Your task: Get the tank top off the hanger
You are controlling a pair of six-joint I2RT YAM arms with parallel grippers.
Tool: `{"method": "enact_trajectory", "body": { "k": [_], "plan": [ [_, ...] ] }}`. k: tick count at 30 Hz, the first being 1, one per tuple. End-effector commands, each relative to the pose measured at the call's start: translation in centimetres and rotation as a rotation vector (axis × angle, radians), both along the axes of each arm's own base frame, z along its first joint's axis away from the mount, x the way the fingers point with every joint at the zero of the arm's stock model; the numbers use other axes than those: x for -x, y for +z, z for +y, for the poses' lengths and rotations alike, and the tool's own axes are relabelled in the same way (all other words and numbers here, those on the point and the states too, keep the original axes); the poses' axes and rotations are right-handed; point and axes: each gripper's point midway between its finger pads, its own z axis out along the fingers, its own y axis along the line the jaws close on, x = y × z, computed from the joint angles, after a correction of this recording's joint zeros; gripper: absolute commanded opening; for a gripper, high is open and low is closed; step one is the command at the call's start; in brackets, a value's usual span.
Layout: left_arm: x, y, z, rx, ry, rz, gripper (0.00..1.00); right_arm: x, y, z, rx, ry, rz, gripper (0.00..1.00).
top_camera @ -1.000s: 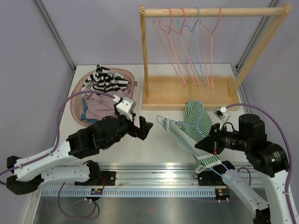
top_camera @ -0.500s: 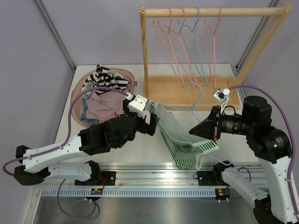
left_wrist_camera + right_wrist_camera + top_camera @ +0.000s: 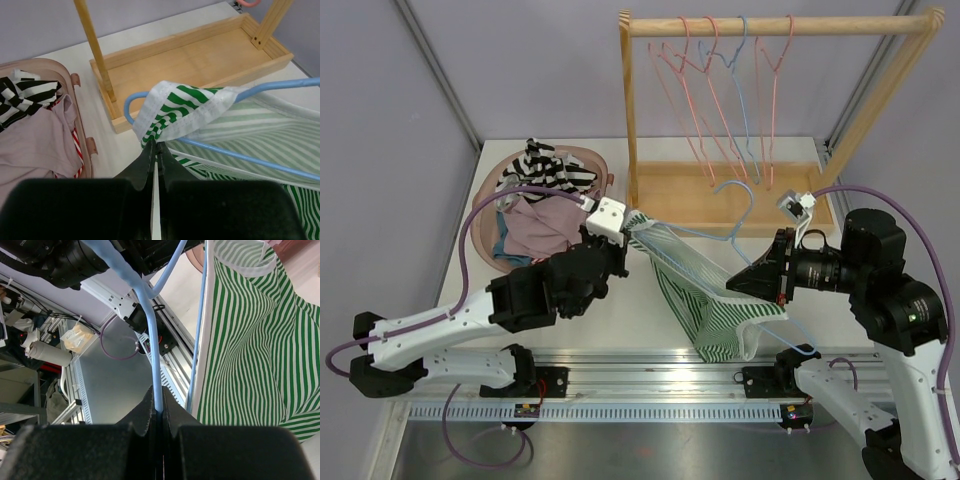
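A green-and-white striped tank top (image 3: 705,300) hangs on a blue wire hanger (image 3: 740,205) held up over the middle of the table. My left gripper (image 3: 623,232) is shut on the top's shoulder strap (image 3: 185,107), where it wraps the hanger's left end (image 3: 131,102). The left gripper (image 3: 156,145) pinches the fabric edge between its tips. My right gripper (image 3: 730,285) is shut on the hanger's wire (image 3: 150,330); in the right wrist view the gripper (image 3: 159,407) clamps the blue wire, and the tank top (image 3: 245,350) drapes to the right.
A pink basket (image 3: 483,215) holding striped and mauve clothes sits at the back left. A wooden rack (image 3: 720,195) with several pink and blue hangers (image 3: 720,90) stands at the back. A metal rail (image 3: 650,365) runs along the near edge.
The left gripper, open half a second ago, has shut on the shoulder strap. Over the second, the right arm turned the hanger above the table and the left arm moved in to it.
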Motion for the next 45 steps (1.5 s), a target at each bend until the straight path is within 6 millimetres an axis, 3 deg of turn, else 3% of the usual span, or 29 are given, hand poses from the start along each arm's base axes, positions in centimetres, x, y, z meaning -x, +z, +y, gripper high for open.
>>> {"method": "enact_trajectory", "body": {
  "k": [1,8,14,17,19,20,21,22,23,24,25,26,27,28,30,31,32,34,35,36,37,38,39,40,41,42,43,44,45],
  "plan": [
    [-1.2,2.5,2.4,0.104,0.134,-0.044,0.0,0.5,0.3,0.0,0.0,0.029,-0.045,0.0],
    [-3.7,1.9,8.1,0.177,0.358,-0.023,0.0,2.1,-0.7,0.0,0.041,0.092,-0.051,0.0],
    [-4.8,0.8,10.5,0.21,0.427,0.008,0.0,4.7,0.3,-0.3,0.015,0.191,-0.151,0.0],
    [-4.6,1.0,10.2,0.249,0.393,0.02,0.0,4.3,0.7,-0.4,0.013,0.165,-0.214,0.0],
    [-3.9,0.6,8.5,0.254,0.275,0.043,0.0,2.5,1.0,-0.3,-0.009,0.075,-0.254,0.0],
    [-3.6,1.5,7.3,0.297,0.207,0.025,0.0,1.5,1.2,-0.2,-0.03,0.033,-0.266,0.0],
    [-3.0,1.0,6.3,0.305,0.128,0.027,0.0,0.4,3.4,0.3,-0.114,-0.011,-0.321,0.0],
    [-1.6,1.1,4.1,0.313,-0.031,0.032,0.0,-0.5,2.8,0.5,-0.143,-0.048,-0.321,0.0],
    [-0.9,2.4,2.7,0.372,-0.123,-0.002,0.0,-1.0,3.5,0.7,-0.19,-0.063,-0.338,0.0],
    [0.1,2.6,1.8,0.391,-0.205,-0.016,0.0,-1.1,6.5,0.8,-0.305,-0.088,-0.41,0.0],
    [1.8,1.4,-0.1,0.379,-0.333,0.001,0.0,-2.0,6.0,1.2,-0.337,-0.102,-0.398,0.0],
    [2.7,1.8,-1.0,0.401,-0.399,-0.019,0.0,-2.3,6.9,1.2,-0.383,-0.116,-0.421,0.0],
    [3.6,1.6,-1.8,0.399,-0.455,-0.023,0.0,-2.5,9.2,1.1,-0.472,-0.13,-0.478,0.0],
    [5.5,0.4,-3.2,0.374,-0.563,-0.013,0.0,-3.2,9.1,1.3,-0.497,-0.143,-0.476,0.0],
    [7.6,0.1,-4.6,0.368,-0.68,-0.025,0.0,-4.0,11.2,1.0,-0.597,-0.176,-0.529,0.0],
    [9.1,-1.3,-5.5,0.344,-0.762,-0.002,0.0,-5.0,10.5,1.2,-0.615,-0.198,-0.522,0.0],
    [9.8,-1.5,-5.9,0.348,-0.803,0.0,0.0,-4.8,12.0,0.7,-0.68,-0.21,-0.594,0.0],
    [10.7,-2.8,-6.6,0.33,-0.864,0.035,0.0,-6.4,11.7,0.0,-0.731,-0.29,-0.587,0.0],
    [10.4,-3.9,-6.6,0.314,-0.836,0.06,0.0,-7.1,11.2,-0.1,-0.695,-0.326,-0.601,0.0],
    [9.8,-4.6,-6.5,0.306,-0.795,0.084,0.0,-6.9,12.7,-1.1,-0.676,-0.379,-0.636,0.0],
    [8.6,-5.7,-6.0,0.276,-0.711,0.104,0.0,-7.4,12.6,-1.4,-0.618,-0.419,-0.631,0.0],
    [7.9,-6.1,-5.6,0.263,-0.666,0.112,0.0,-8.5,10.1,-1.4,-0.489,-0.462,-0.535,0.0],
    [7.2,-6.6,-5.2,0.252,-0.608,0.128,0.0,-8.2,11.8,-2.6,-0.429,-0.508,-0.591,0.0],
    [5.6,-7.8,-3.9,0.203,-0.492,0.149,0.0,-8.4,11.5,-3.1,-0.366,-0.535,-0.581,0.0],
    [4.8,-7.9,-3.3,0.185,-0.43,0.157,0.0,-9.9,8.5,-3.9,-0.218,-0.603,-0.5,0.0],
    [4.0,-8.2,-2.7,0.173,-0.363,0.175,0.0,-9.3,10.2,-5.0,-0.198,-0.643,-0.513,0.0],
    [2.9,-9.5,-1.2,0.114,-0.258,0.194,0.0,-9.5,9.9,-5.8,-0.145,-0.678,-0.494,0.0],
    [2.4,-10.0,-0.8,0.089,-0.214,0.207,0.0,-9.5,8.2,-6.4,-0.064,-0.699,-0.435,0.0],
    [1.9,-9.6,-0.3,0.082,-0.172,0.205,0.0,-9.6,9.1,-7.5,-0.037,-0.752,-0.437,0.0]
  ]
}}
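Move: The left hand already pinches one end of the green-striped tank top. The bare table front where the top can be laid is about 7 cm back, 11 cm to its right and some 30 cm below; the pink basket is about 19 cm ahead, 22 cm left and 28 cm below. The right hand holds the blue hanger, with the rack rail roughly 32 cm straight ahead and 10 cm higher; the hanging hangers are equally far out, 3 cm left and 5 cm below it. Still pinching the tank top, the left hand tugs it about 7 cm left and 4 cm forward while the right, keeping its grip on the hanger, stays nearly put. The right then carries the hanger up and forward towards the rail, some 10 cm each way, tipping its fingers upward. Meanwhile the left sweeps back, right and down past its start, turning clockwise, then eases forward and left, still sinking. ##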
